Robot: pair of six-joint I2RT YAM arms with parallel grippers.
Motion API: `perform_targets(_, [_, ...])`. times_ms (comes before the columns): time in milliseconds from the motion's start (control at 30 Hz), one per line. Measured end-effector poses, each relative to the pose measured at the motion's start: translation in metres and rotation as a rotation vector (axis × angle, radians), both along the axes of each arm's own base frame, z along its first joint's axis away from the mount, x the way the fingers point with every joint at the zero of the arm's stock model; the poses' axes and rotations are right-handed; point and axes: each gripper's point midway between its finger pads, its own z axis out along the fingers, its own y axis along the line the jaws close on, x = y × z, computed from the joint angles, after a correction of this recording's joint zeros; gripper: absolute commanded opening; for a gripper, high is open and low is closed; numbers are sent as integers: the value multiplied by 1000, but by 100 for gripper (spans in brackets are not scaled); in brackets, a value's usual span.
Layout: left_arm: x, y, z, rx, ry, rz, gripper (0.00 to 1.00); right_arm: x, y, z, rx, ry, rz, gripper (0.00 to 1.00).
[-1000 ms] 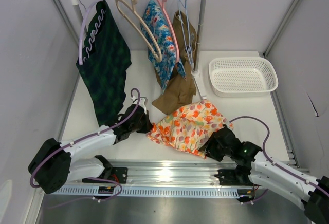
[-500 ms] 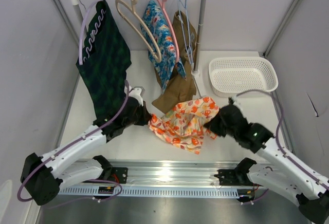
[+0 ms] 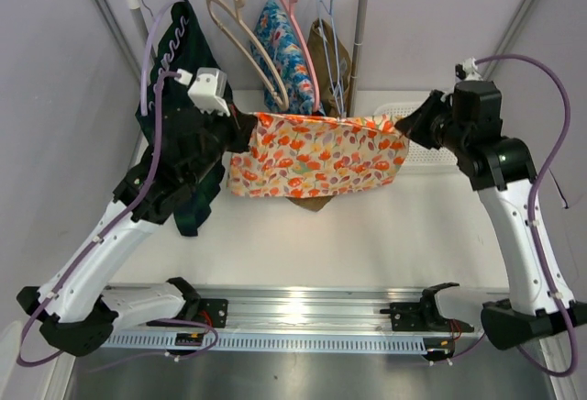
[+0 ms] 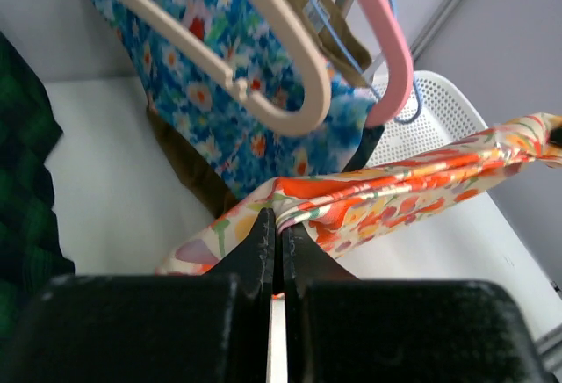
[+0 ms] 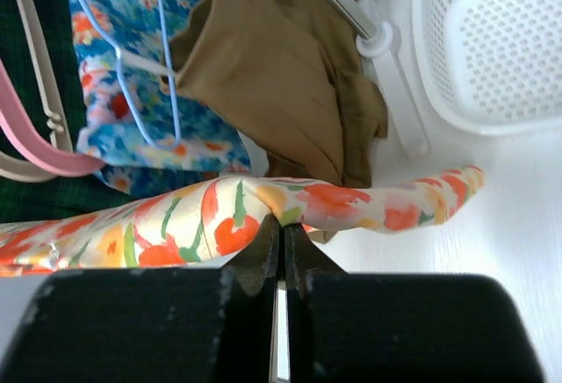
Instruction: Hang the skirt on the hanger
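Note:
The skirt (image 3: 321, 154), orange floral on cream, hangs stretched flat in the air in front of the rack. My left gripper (image 3: 240, 130) is shut on its left top corner and my right gripper (image 3: 404, 130) is shut on its right top corner. The left wrist view shows the left gripper (image 4: 279, 220) pinching a fold of the skirt (image 4: 421, 185). In the right wrist view the right gripper (image 5: 283, 223) pinches the skirt (image 5: 176, 220) too. An empty beige hanger (image 3: 248, 38) and a pink hanger (image 3: 298, 24) hang on the rail just behind the skirt.
A dark green garment (image 3: 179, 70) hangs at the rail's left. A blue floral garment (image 3: 280, 51) and a brown one (image 3: 330, 51) hang mid-rail, with a thin blue wire hanger (image 5: 162, 58). The rack's upright pole (image 3: 359, 42) and a white basket (image 5: 500, 40) stand at the right.
The right gripper shut on the skirt. Both arms then rose from the table, lifting the skirt and pulling it taut in front of the hangers.

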Motion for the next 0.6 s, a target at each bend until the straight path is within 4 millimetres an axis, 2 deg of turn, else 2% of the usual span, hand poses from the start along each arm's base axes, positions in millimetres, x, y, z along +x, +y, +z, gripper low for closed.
perform_targets(67, [6, 0, 6, 14, -13, 7, 0, 12, 3, 1, -5, 8, 40, 0])
perform_targets(133, [15, 1, 2, 35, -7, 22, 0, 24, 6, -3, -13, 22, 67, 0])
perform_targets(300, [39, 6, -25, 93, 50, 60, 0, 48, 13, -26, -26, 89, 116, 0])
perform_targets(367, [43, 8, -39, 106, 73, 65, 0, 50, 15, -34, -29, 110, 126, 0])
perform_targets(467, [37, 9, -68, 123, 115, 48, 0, 42, 13, -46, -31, 113, 126, 0])
perform_targets(600, [14, 9, -121, 114, 214, -6, 0, -1, 6, -86, -18, 176, 123, 0])
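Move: Both hands hold the orange floral skirt high between them. The bare table it goes down to is about 8 cm back, 16 cm right and 37 below the left hand; from the right hand it is about 11 cm back, 13 left and 34 below. The blue skirt hangs some 15 cm ahead and 9 right of the left hand, about 5 lower. The basket stands about 15 cm ahead and 12 right of the right hand, 31 lower. Both hands, fingers still shut on the orange skirt's upper edge and keeping their distance from each other, flick it about 4–5 cm forward towards the hanging clothes, already beginning to sink. They then reverse into a quickening pull back and down towards the bare table, the left ending about 12 cm lower and the right about 9, both wrists tipping down some 10 degrees, and the right drawing back farther, about 5 cm. ##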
